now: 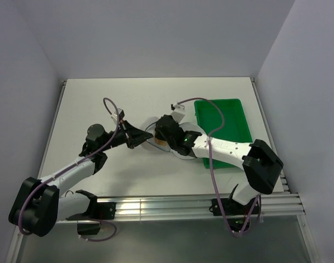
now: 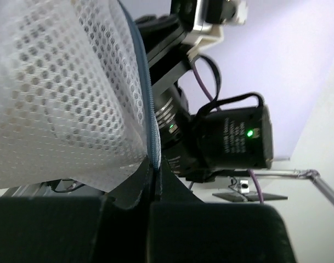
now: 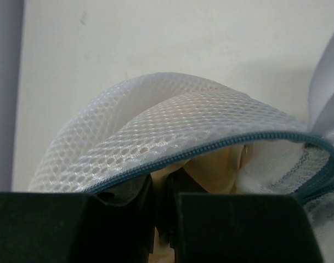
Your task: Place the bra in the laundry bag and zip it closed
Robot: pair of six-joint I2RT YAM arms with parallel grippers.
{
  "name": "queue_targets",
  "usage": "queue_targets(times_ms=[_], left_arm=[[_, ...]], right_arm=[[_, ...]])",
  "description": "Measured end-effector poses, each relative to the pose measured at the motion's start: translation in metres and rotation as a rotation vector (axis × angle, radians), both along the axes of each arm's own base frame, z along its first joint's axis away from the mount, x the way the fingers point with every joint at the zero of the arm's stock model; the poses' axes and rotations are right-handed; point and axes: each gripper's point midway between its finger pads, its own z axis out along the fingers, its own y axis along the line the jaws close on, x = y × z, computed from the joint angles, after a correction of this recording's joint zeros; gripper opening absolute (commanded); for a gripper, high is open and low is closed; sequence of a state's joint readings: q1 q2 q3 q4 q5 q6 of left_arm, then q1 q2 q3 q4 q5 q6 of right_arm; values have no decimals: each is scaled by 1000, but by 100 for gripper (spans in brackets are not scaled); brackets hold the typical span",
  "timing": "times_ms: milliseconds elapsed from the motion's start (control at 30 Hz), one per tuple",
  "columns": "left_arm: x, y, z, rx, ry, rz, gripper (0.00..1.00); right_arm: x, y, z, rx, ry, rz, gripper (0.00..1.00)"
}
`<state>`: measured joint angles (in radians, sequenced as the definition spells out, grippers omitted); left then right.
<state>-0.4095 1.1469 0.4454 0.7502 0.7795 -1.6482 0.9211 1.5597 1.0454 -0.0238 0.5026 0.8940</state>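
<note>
The laundry bag (image 1: 176, 152) is a white mesh pouch with a blue zipper rim, lying mid-table under the right arm. My left gripper (image 2: 154, 176) is shut on the zipper rim at the bag's left edge, holding the mesh (image 2: 57, 93) up. In the right wrist view the bag's mouth (image 3: 156, 129) gapes, and the peach bra (image 3: 216, 167) shows inside it. My right gripper (image 3: 162, 192) reaches into that opening, shut on a fold of the bra's fabric. Most of the bra is hidden by the mesh.
A green rectangular tray (image 1: 232, 118) stands right of the bag, partly under the right arm's forearm. Purple cables loop over both arms. The right arm's black wrist (image 2: 232, 137) hangs close behind the bag in the left wrist view. White walls enclose the table.
</note>
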Motion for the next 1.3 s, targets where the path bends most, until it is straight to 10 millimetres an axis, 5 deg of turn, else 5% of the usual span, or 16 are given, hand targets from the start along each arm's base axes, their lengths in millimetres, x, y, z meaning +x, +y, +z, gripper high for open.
queue_targets(times_ms=[200,333,433,733,1033,1300], left_arm=[[12,12,-25,49,94,71,0],[20,25,-61,143,181,134,0],[23,33,-83,206,220,167,0],[20,46,-126,333,284,210,0],[21,63,-149,435,312,265,0],[29,78,-146,532,278,308,0]], right_arm=[[-12,-3,-27,-54,51,38,15],[-18,2,-42,-94,76,73,45],[-28,6,-51,-128,97,116,58],[-41,14,-51,-141,123,194,70],[-48,7,8,-78,64,213,76],[-52,-16,54,0,1,181,81]])
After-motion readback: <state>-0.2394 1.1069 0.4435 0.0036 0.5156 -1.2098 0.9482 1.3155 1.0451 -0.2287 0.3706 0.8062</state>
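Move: The right fingers, still pinching the bra, are already inside the laundry bag's mouth; the bag's middle lies about 6 cm below them, level fore and aft and left to right. The round lid is some 13 cm to their right, 3 cm ahead and 6 cm down, the green tray about 28 cm right, 11 cm ahead and 14 cm below. From the left fingers, shut on the zipped rim, the bag's middle is roughly 6 cm right, 2 cm ahead and 14 cm below. The right fingers let go of the bra: first they sink about 5 cm deeper, drawing back a little and opening wide, then rise some 11 cm out of the bag, open. The left hand keeps its pinch on the rim and carries the bag down about 15 cm and 8 cm left, its fingertips tipping down some 30 degrees. ##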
